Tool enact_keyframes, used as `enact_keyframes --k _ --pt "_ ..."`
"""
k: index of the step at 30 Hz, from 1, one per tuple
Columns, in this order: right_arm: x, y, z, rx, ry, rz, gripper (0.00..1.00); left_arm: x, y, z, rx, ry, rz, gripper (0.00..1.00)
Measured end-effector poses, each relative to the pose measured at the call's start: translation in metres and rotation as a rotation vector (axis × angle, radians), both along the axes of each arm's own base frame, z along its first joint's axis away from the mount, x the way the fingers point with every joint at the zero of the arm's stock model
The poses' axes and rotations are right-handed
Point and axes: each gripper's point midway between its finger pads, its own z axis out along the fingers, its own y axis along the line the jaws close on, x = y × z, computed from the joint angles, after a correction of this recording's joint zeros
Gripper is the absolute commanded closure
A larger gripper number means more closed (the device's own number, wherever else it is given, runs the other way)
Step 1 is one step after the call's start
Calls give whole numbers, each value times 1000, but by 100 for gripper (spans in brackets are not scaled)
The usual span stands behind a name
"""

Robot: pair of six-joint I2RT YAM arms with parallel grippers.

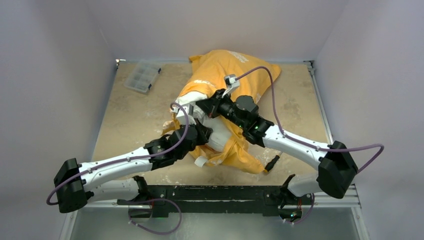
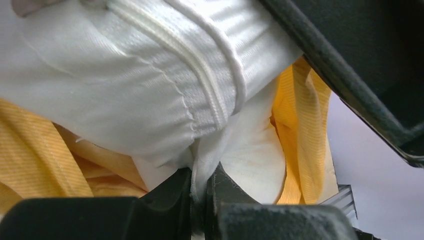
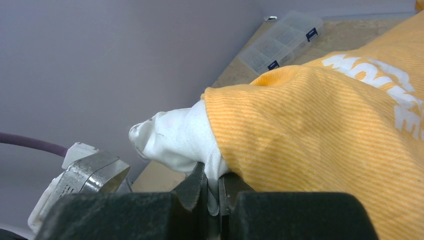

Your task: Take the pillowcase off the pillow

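Note:
The orange-yellow pillowcase (image 1: 225, 70) lies mid-table, white lettering up, still round most of the white pillow (image 1: 218, 132), whose near end sticks out. My left gripper (image 1: 201, 131) is shut on a fold of the pillow's white cloth (image 2: 202, 165) at that bare end, with pillowcase folds (image 2: 300, 115) beside it. My right gripper (image 1: 204, 105) is shut on a white pillow corner (image 3: 175, 135) right at the pillowcase's open edge (image 3: 300, 130). The mouse face is hidden.
A clear plastic compartment box (image 1: 142, 76) sits at the back left, also in the right wrist view (image 3: 282, 40). A small black tool (image 1: 272, 163) lies near the front right. Grey walls enclose the table on three sides.

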Motion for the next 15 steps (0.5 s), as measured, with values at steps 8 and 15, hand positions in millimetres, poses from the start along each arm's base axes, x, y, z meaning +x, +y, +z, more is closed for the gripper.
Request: enact_keyframes --k 8,15 --pt "-12 -30 31 45 6 -69 34 16 2 2 57 -1 -8 100" --pt "-33 -67 39 92 71 -138 22 38 14 -15 121 45 11 100"
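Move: The left hand already pinches a white fold of the pillow; the pillowcase's rolled-back upper rim lies about 13 cm ahead of it, 2 cm left and some 8 cm higher. The loose near flap of the pillowcase hangs roughly 8 cm back, 11 cm right and 10 cm below this hand. The right hand still grips the pillow's white corner right between its pads, with that rim about 5 cm ahead, straight on and level. Rightwards and up, drawing back a little, the right hand opens its fingers wide, lets go of the pillow's corner and pulls some 7 cm clear to the right, sinking slightly at the end. The left hand keeps its fold pinched and pushes it forward about 4 cm towards the rolled-back rim, dipping a little as it goes. ##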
